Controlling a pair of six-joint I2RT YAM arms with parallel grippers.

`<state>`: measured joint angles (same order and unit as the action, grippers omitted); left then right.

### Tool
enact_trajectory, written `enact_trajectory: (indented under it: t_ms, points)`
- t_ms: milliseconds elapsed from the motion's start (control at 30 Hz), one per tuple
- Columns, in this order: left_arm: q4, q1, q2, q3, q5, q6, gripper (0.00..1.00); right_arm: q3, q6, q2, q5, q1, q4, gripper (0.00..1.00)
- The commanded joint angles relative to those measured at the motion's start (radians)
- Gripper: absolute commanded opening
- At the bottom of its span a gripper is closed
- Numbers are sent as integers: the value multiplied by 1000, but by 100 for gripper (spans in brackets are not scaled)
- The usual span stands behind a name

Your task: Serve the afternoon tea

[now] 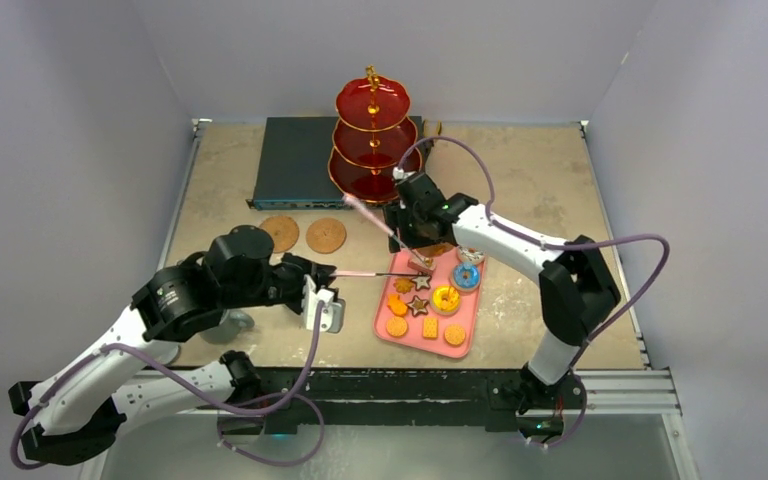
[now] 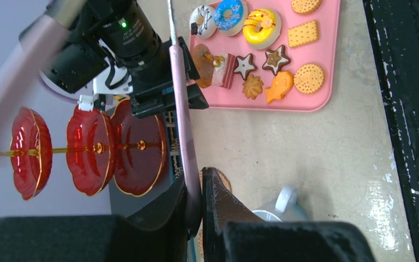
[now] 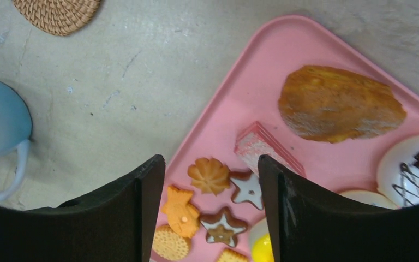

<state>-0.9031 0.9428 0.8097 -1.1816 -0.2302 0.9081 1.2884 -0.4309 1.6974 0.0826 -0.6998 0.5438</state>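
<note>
The red three-tier stand [image 1: 371, 140] [image 2: 93, 147] stands empty at the back. Small toy pastries [image 1: 447, 298] [image 2: 262, 27] lie on the pink tray [image 1: 388, 300] [image 3: 240, 93]. My left gripper [image 1: 325, 272] [image 2: 199, 174] is shut on a pink-handled utensil [image 1: 365, 272] [image 2: 181, 109] whose thin tip reaches the tray. A second pink rod [image 1: 380, 225] slants beside my right gripper [image 1: 418, 245] [image 3: 210, 164]. That gripper hangs open and empty above the star cookies [image 3: 245, 188]. Two cork coasters [image 1: 280, 233] [image 1: 326, 235] lie left of the tray. A pale mug [image 1: 330, 314] [image 2: 278, 207] sits under my left gripper.
A dark flat electronics box [image 1: 290, 160] lies behind the stand's left side. A grey mug [image 1: 232, 322] shows partly under my left arm. Grey walls close in the table on three sides. A black rail [image 1: 410, 385] runs along the near edge.
</note>
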Motion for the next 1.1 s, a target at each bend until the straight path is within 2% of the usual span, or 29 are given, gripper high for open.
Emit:
enact_trajectory:
  t_ms: [0, 67, 300, 567, 633, 800, 1067]
  points:
    - [27, 0, 3, -35, -9, -7, 0, 32, -56, 68, -18, -36, -110, 61]
    - [29, 0, 3, -40, -6, -6, 0, 25, -77, 104, -29, -51, -133, 55]
    - [39, 0, -2, -45, -3, 15, 0, 48, -102, 198, -20, -103, -138, 49]
    - [53, -1, 0, -49, 7, 40, 0, 28, -117, 206, 6, -109, -123, 38]
    - [60, 0, 0, -50, 9, 44, 0, 16, -134, 210, -4, -109, -142, 31]
    - [61, -1, 2, -53, 9, 43, 0, 13, -286, 222, -16, -107, -189, 0]
    - [60, 0, 2, -77, 14, 44, 0, 47, -584, 227, 110, -36, -197, 0]
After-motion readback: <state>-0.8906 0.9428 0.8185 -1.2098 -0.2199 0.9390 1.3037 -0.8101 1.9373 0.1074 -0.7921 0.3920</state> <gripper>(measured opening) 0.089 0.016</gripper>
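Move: The right hand, empty and open, is to grip the tray's left rim, about 6 cm to its left, 2 cm back and 8 cm below. The cake slice lies almost straight beneath, 7 cm down. At about that depth, the flower cookie is some 5 cm back and 3 cm left, and the chicken leg 4 cm ahead and 4 cm right. From the left hand, still holding the tongs, that rim is roughly 15 cm ahead, 13 cm right and 27 cm down. The right hand sinks about 8 cm while sliding some 5 cm left and slightly back, off the cake slice's spot and down to the tray's left rim, its open fingers narrowing on the way. Low at the rim it stops and shuts the fingers fully to pinch the edge beside the flower cookie, then shifts another centimetre left and about 1.5 cm forward as the wrist turns some 15 degrees clockwise. ##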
